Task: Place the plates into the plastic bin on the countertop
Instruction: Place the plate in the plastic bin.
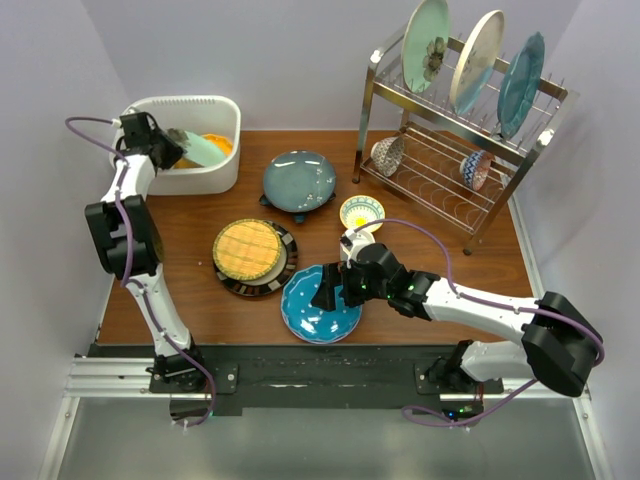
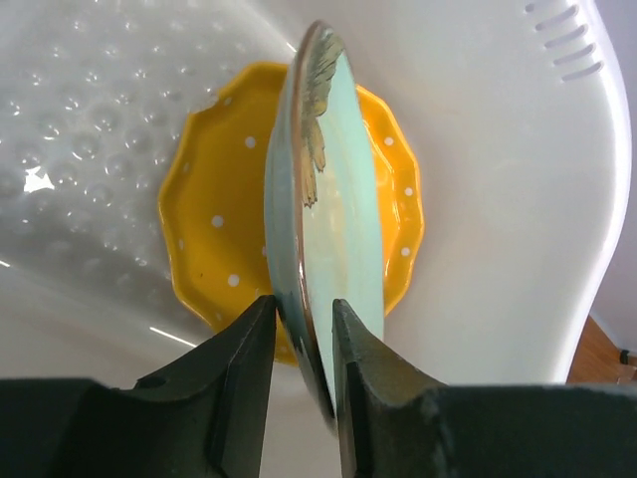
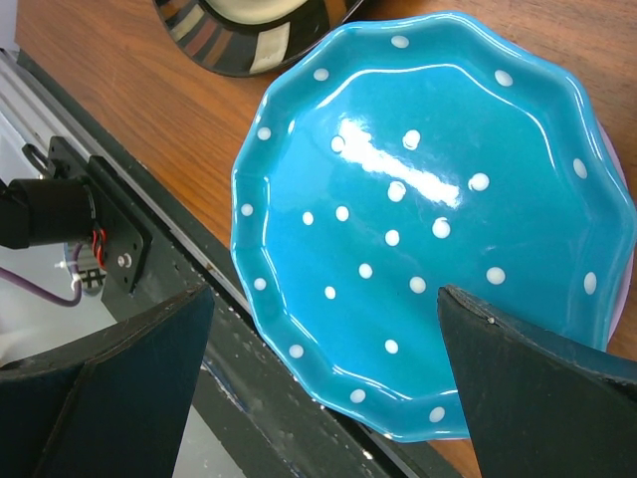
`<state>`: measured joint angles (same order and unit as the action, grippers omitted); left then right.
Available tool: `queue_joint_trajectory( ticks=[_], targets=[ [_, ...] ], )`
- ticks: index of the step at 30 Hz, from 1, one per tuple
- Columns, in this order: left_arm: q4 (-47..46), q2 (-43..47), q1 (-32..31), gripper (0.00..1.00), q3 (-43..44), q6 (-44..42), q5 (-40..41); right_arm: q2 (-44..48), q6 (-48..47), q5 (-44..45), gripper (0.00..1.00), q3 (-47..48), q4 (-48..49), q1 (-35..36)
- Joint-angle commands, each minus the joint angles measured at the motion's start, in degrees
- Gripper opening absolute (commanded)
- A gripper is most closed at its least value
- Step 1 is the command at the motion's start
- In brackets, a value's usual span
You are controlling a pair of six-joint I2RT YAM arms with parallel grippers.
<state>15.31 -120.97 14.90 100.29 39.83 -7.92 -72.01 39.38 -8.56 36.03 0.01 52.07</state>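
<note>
My left gripper point(image 1: 178, 145) point(image 2: 304, 304) reaches into the white plastic bin point(image 1: 215, 180) point(image 2: 518, 199). Its fingers stand slightly apart around the rim of a pale green floral plate point(image 1: 205, 150) point(image 2: 338, 219), which is on edge, with a gap on the left side. Beneath it an orange dotted plate point(image 1: 220, 143) point(image 2: 214, 229) lies flat in the bin. My right gripper point(image 1: 333, 290) point(image 3: 323, 299) hovers wide open over a blue dotted plate point(image 1: 315, 310) point(image 3: 418, 199) on the countertop point(image 1: 190, 240).
A black-rimmed plate with a woven yellow centre point(image 1: 250, 250) point(image 3: 249, 40) and a dark teal pot point(image 1: 298, 180) lie on the wood. A small patterned bowl point(image 1: 361, 212) sits by my right arm. The wire rack point(image 1: 450, 150) at back right holds three upright plates and two bowls.
</note>
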Motion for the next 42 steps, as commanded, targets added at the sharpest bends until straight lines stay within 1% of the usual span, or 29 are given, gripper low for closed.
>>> queue_joint_trajectory(
  ticks=[1, 5, 13, 18, 23, 31, 37, 42],
  targets=[
    [-2.1, 1.5, 1.6, 0.35, 2.5, 0.2, 0.8, 0.0, -0.9, -0.5, 0.99, 1.7, 0.2, 0.1],
    [-1.6, 1.5, 2.1, 0.40, 2.5, 0.6, 1.1, 0.4, -0.9, -0.4, 0.99, 1.5, 0.2, 0.1],
    [-0.6, 1.4, 2.5, 0.42, 3.0, 0.5, 0.8, 0.3, -0.7, -0.6, 0.99, 1.5, 0.2, 0.2],
    [0.1, 1.5, 2.8, 0.47, 3.3, 0.3, 0.1, 0.4, -0.6, -0.7, 0.99, 1.5, 0.2, 0.1],
    [1.1, 1.5, 2.9, 0.48, 4.9, -0.2, -0.9, 0.6, -0.6, -0.8, 0.99, 1.4, 0.2, 0.1],
    [5.0, 2.2, 2.9, 0.60, 7.0, -1.9, 3.3, 0.7, -0.6, -1.0, 0.99, 1.5, 0.4, 0.1],
    [5.7, 2.1, 3.5, 0.61, 6.8, -2.4, 1.9, 0.6, -0.6, -1.3, 0.99, 1.6, 0.5, 0.2],
    [3.9, 3.9, 3.5, 0.61, 5.8, -2.3, 0.1, 1.1, -0.6, -1.0, 0.99, 1.7, 0.2, 0.2]
  ],
)
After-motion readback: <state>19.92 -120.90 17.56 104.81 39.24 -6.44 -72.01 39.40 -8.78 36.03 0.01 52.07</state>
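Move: The flower plate stands steeply tilted inside the bin, its near rim still between my already parting left fingers; its middle is about 5 cm ahead, 2 cm right and 6 cm below. The orange plate lies under it, about 8 cm ahead, 3 cm right, 11 cm down. The grey dish is some 27 cm right and 1 cm back, the pie 13 cm right and 18 cm back. From my right hand, the flower plate is about 44 cm ahead and 34 cm left. I let go of the flower plate's rim inside the bin: my left fingers keep spreading, from about a third open to some 60 percent, while the hand eases left, pauses, rises, then slides left again, away from the plate. It travels about 3 cm left and 2 cm up in all, with the wrist hardly turning. ##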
